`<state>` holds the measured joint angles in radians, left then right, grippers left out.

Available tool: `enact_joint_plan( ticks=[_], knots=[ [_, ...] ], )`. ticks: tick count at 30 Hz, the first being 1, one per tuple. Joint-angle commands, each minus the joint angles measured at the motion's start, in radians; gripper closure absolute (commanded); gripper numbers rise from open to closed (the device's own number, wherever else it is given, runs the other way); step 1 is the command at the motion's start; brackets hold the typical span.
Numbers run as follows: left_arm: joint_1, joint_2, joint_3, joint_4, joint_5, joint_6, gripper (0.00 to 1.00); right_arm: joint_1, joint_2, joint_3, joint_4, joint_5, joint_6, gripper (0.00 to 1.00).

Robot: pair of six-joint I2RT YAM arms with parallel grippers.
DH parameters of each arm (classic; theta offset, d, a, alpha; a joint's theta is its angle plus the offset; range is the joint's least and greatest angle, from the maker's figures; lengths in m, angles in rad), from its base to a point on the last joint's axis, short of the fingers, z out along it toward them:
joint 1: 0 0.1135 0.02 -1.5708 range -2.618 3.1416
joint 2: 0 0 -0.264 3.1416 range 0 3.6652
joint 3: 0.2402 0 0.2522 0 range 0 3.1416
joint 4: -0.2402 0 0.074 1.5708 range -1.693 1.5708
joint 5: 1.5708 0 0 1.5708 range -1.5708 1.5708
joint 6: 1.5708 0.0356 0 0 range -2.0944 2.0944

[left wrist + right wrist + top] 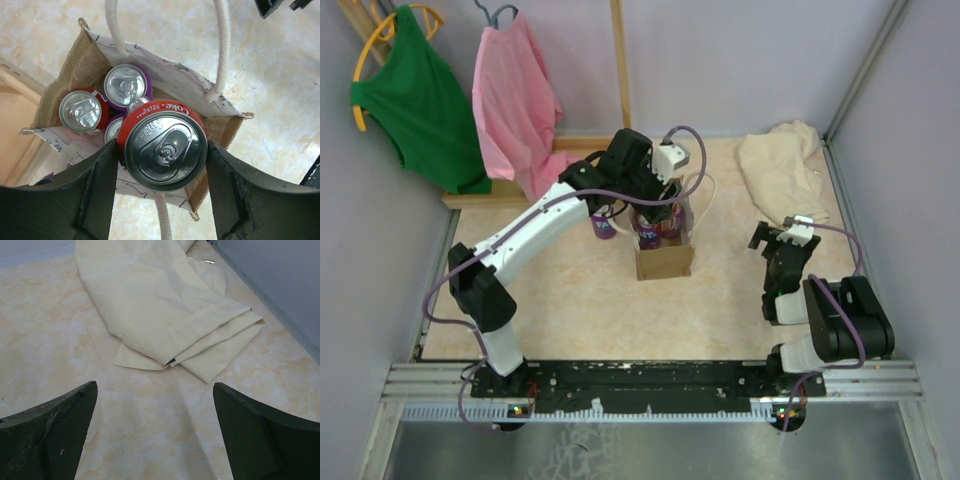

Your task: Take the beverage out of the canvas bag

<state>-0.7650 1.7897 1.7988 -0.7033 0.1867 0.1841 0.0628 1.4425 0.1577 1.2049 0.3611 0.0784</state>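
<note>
The tan canvas bag (664,260) with white rope handles (221,50) stands mid-table. My left gripper (656,212) is right above it, shut on a red Coke can (165,148) that it holds upright over the bag's open top. In the left wrist view the gripper (162,155) has one finger on each side of the can. More cans stand inside the bag (75,65): a purple one (126,86), a red one (80,111), and others partly hidden under the held can. My right gripper (776,240) is open and empty at the right, as the right wrist view (155,405) also shows.
A purple can (604,226) stands on the table just left of the bag. A cream cloth heap (780,168) lies at the back right, also in the right wrist view (165,305). A green garment (420,100) and a pink one (516,100) hang on the back wall above a wooden ledge (480,196).
</note>
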Motion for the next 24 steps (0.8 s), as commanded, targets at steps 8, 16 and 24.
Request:
enact_joint_plan(
  ticks=[8,16,24],
  knots=[
    [0.019,0.034,0.178,-0.002,-0.036,0.045,1.0,0.002,0.004,0.008,0.044,0.007,-0.016,0.01],
    [0.079,0.083,0.362,-0.061,-0.052,0.057,1.0,0.002,0.004,0.008,0.043,0.007,-0.016,0.01],
    [0.252,0.007,0.302,0.021,-0.038,-0.001,1.0,0.002,0.003,0.009,0.043,0.007,-0.016,0.01]
  ],
)
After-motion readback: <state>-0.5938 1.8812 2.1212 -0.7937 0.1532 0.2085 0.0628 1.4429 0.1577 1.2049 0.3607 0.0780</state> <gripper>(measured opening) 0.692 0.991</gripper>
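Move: The Coke can is already in the left fingers above the canvas bag, whose middle is about 4 cm ahead, straight in line sideways and 17 cm below. The purple can set out on the table, the only marker for where this one may go, stands some 6 cm ahead and 16 cm left, 18 cm down. The red can still in the bag is about 9 cm ahead, 4 cm left. From the idle right hand, that set-out can is roughly 49 cm left, 5 cm ahead. Still pinching the Coke can round its upper part, the left hand barely stirs at first, then carries it forward about 8 cm and up about 7 cm over the far part of the bag, swinging left by some 5 cm late and picking up speed. The fingers keep their opening while the wrist turns about 10 degrees counter-clockwise and tips up slightly. ##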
